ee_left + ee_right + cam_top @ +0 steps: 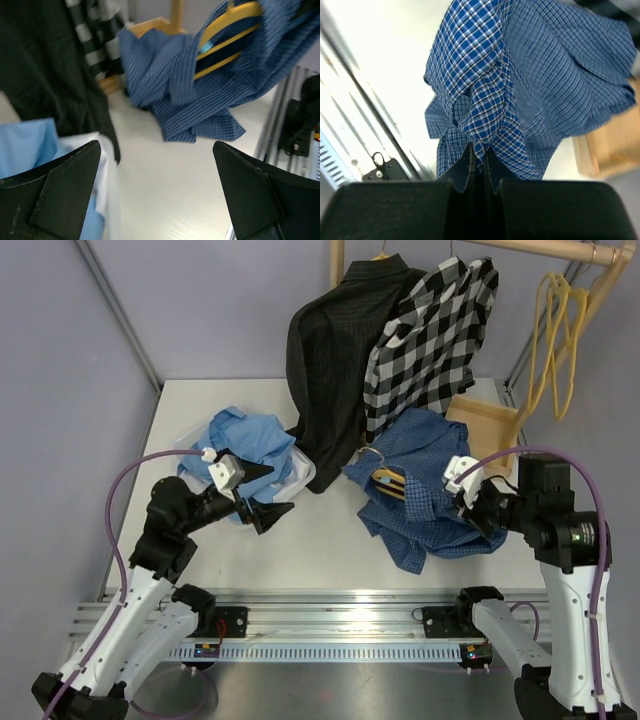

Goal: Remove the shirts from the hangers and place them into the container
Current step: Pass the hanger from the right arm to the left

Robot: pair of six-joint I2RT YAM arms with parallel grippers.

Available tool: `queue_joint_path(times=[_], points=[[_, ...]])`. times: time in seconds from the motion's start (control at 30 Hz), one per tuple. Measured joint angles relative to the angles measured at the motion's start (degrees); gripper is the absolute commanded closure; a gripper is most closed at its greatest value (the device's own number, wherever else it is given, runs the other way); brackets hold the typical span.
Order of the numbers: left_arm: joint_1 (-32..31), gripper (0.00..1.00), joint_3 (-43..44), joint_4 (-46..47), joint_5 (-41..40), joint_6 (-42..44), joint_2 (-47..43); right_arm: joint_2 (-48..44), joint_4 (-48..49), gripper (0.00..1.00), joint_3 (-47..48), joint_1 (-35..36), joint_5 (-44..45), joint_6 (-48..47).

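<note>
The dark blue small-check shirt point(420, 495) is held crumpled above the table at the right, with a yellow hanger point(392, 483) still inside its collar. My right gripper point(463, 507) is shut on a fold of this shirt point(520, 90), and the cloth bunches between the fingers point(478, 155). A light blue shirt point(245, 440) fills the white container point(303, 476) at the left. My left gripper point(270, 492) hovers just in front of the container, open and empty point(157, 192), facing the blue shirt point(200, 95) and its hanger point(225, 40). The black pinstriped shirt point(330, 360) and the large-check shirt point(430, 330) hang from the rail.
The wooden rail point(540, 250) crosses the back, with several empty yellow hangers point(555, 340) hooked at its right end. The rack's wooden base point(485, 420) lies behind the blue shirt. The black shirt's hem drapes down beside the container. A metal rail point(340, 625) runs along the near edge.
</note>
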Motion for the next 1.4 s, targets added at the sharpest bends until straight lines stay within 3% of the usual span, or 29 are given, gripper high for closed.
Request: queue_joint_path(times=[0.23,0.4,0.73,1.0,1.4], points=[[-5.2,0.02,1.8,5.2,9.3,2.1,0.9,10.3,-3.2,1.00,1.2,0.0,-16.2,-11.5],[-9.0,0.06,2.5,8.1,11.6,2.1,5.0,18.1,-2.7,1.00,1.7,0.9,-22.8,-17.3],[-13.4,0.24,2.6,10.7,12.2,1.1,12.2,18.8,-2.6,1.00,-0.7,13.5,-23.5,-13.1],[-14.0,0.45,2.7,12.2,13.2,-0.8,13.3,19.0,-2.0,1.00,-1.5,14.1,-23.3,-10.6],[-15.1,0.54,2.7,15.8,14.6,-3.6,14.8,19.6,-0.9,1.00,-2.2,14.9,-23.0,-9.2]])
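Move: The hanger's neck, inside the dark blue shirt, stands some 24 cm to the right of the left hand, about 2 cm farther out and roughly level with it. The container with the light blue shirt lies about 9 cm to that hand's left, 8 cm farther out and 20 cm lower; the dark striped shirt hangs some 13 cm to its right and 20 cm ahead. From the right hand, the hanger's neck is about 20 cm left and 9 cm ahead, at much the same height. The right hand keeps its pinch on the far end of the shirt-covered hanger and carries it about 10 cm left towards the left hand, swinging out a little and back, sinking 4 cm and turning counter-clockwise with its fingertips tipping down. The left hand comes to meet the hanger, going right 8 to 9 cm and back 6 cm with a small rise and dip, turning some 30 degrees clockwise until its fingers point straight right and half closing them around the hook and neck, with no grip yet to be seen. ##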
